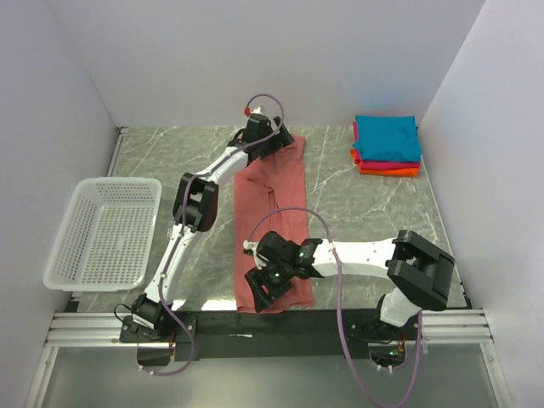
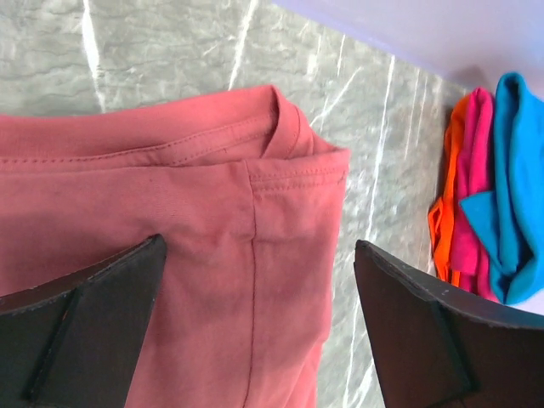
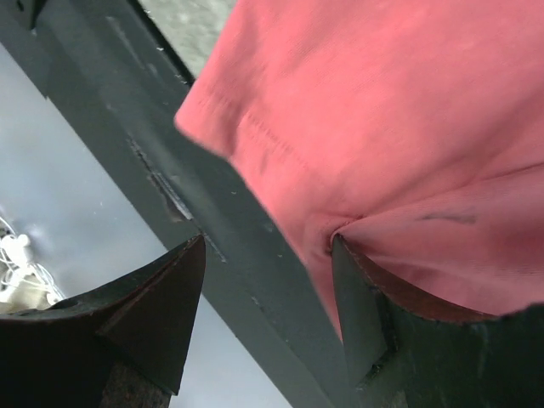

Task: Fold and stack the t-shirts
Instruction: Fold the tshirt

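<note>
A salmon t-shirt lies as a long folded strip down the middle of the table. My left gripper hovers over its far collar end with both jaws wide apart; the left wrist view shows the collar and shoulder seam below the open gripper. My right gripper is at the near hem, open. In the right wrist view the shirt drapes over one finger, the other finger is clear of the cloth, and nothing is clamped. Folded teal, magenta and orange t-shirts are stacked at the far right.
A white mesh basket stands at the left. The black mounting rail runs along the table's near edge, right under the shirt's hem. The folded stack lies beside the collar. White walls enclose the table.
</note>
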Robot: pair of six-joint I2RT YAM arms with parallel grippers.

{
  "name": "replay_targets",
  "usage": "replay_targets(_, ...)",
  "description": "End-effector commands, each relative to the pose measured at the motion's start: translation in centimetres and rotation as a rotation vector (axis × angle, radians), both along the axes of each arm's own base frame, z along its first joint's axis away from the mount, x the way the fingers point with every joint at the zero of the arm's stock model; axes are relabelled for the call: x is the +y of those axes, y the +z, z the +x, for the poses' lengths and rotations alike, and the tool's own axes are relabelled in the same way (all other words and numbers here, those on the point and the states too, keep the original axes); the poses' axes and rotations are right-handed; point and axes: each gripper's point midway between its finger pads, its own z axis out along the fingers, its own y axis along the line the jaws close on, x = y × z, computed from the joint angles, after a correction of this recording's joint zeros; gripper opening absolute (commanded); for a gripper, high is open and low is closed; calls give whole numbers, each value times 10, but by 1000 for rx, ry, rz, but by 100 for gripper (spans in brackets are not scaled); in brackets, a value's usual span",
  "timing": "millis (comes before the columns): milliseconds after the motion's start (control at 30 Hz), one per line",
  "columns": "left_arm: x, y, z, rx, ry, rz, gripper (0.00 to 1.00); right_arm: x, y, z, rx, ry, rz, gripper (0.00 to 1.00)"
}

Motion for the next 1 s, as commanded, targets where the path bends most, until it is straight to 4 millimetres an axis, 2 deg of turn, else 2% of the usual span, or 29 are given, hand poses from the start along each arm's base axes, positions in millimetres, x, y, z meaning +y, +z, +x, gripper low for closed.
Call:
replay_targets(0,-4,-25,7,7,103,13,99,4,13,0,-36,64,-24,68)
replay_targets(133,-3,-7,16,-23,133,-24,100,13,26,8,-104,72,-3,68)
replay_targets(167,-8,8,18,-64,102,-47,99,15,31,11,-126,65,4,68)
replay_targets(200,-12,29,14,-89,74,-62,99,16,38,16,-147,54,10,68)
replay_targets(267,-16,59,9,-142,64,-45,99,18,52,26,-204,12,27,68)
replay_targets(300,-15,91,5,-182,67,-47,99,17,58,31,-227,-9,28,68)
replay_targets(367,-12,125,0,-234,54,-39,99,14,72,44,-299,-64,35,68)
replay_targets(400,-9,159,-5,-272,49,-44,99,10,76,49,-321,-91,26,68)
replay_targets(467,-3,187,-15,-304,38,-26,99,3,88,62,-365,-174,33,69)
replay_targets(500,4,218,-27,-328,33,-29,100,-5,88,70,-371,-228,19,69)
replay_targets(533,8,229,-34,-338,30,-15,100,-10,99,77,-385,-283,42,69)
replay_targets(567,13,218,-43,-303,25,9,99,-16,101,81,-369,-342,51,69)
replay_targets(600,21,250,-59,-335,23,-3,99,-29,95,90,-357,-409,48,69)
replay_targets(633,27,253,-69,-320,27,0,100,-38,107,93,-361,-458,97,70)
replay_targets(667,33,230,-81,-257,25,25,99,-45,107,95,-333,-509,119,70)
replay_targets(700,42,254,-98,-274,31,8,99,-58,92,94,-302,-538,109,70)
replay_targets(733,48,246,-110,-229,32,17,99,-70,90,99,-288,-586,112,70)
replay_targets(767,54,216,-125,-149,30,42,99,-78,94,97,-287,-596,143,71)
replay_targets(800,58,230,-145,-150,19,29,99,-89,79,91,-264,-595,110,71)
replay_targets(833,62,216,-161,-96,13,44,99,-92,79,85,-251,-586,124,71)
replay_targets(867,70,179,-181,-3,24,87,100,-95,74,80,-235,-574,117,71)
replay_targets(900,75,185,-202,-3,36,91,99,-101,61,70,-198,-567,85,71)
replay_targets(933,79,174,-217,41,55,86,99,-102,56,61,-158,-550,85,71)
replay_targets(967,88,135,-242,127,49,132,100,-104,50,57,-135,-550,74,71)
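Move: The t-shirt is folded into a narrow strip running fore and aft. Its middle lies about 27 cm back from the left hand, 3 cm left and 4 cm below; from the right hand it is some 21 cm ahead, 2 cm right and 3 cm below. The stack of folded shirts stands roughly 27 cm right and 2 cm back of the left hand; the basket is 49 cm left and 30 cm back of that hand. Both open hands lift off the t-shirt, left some 25 cm up and back, right forward, up, then rightward. ##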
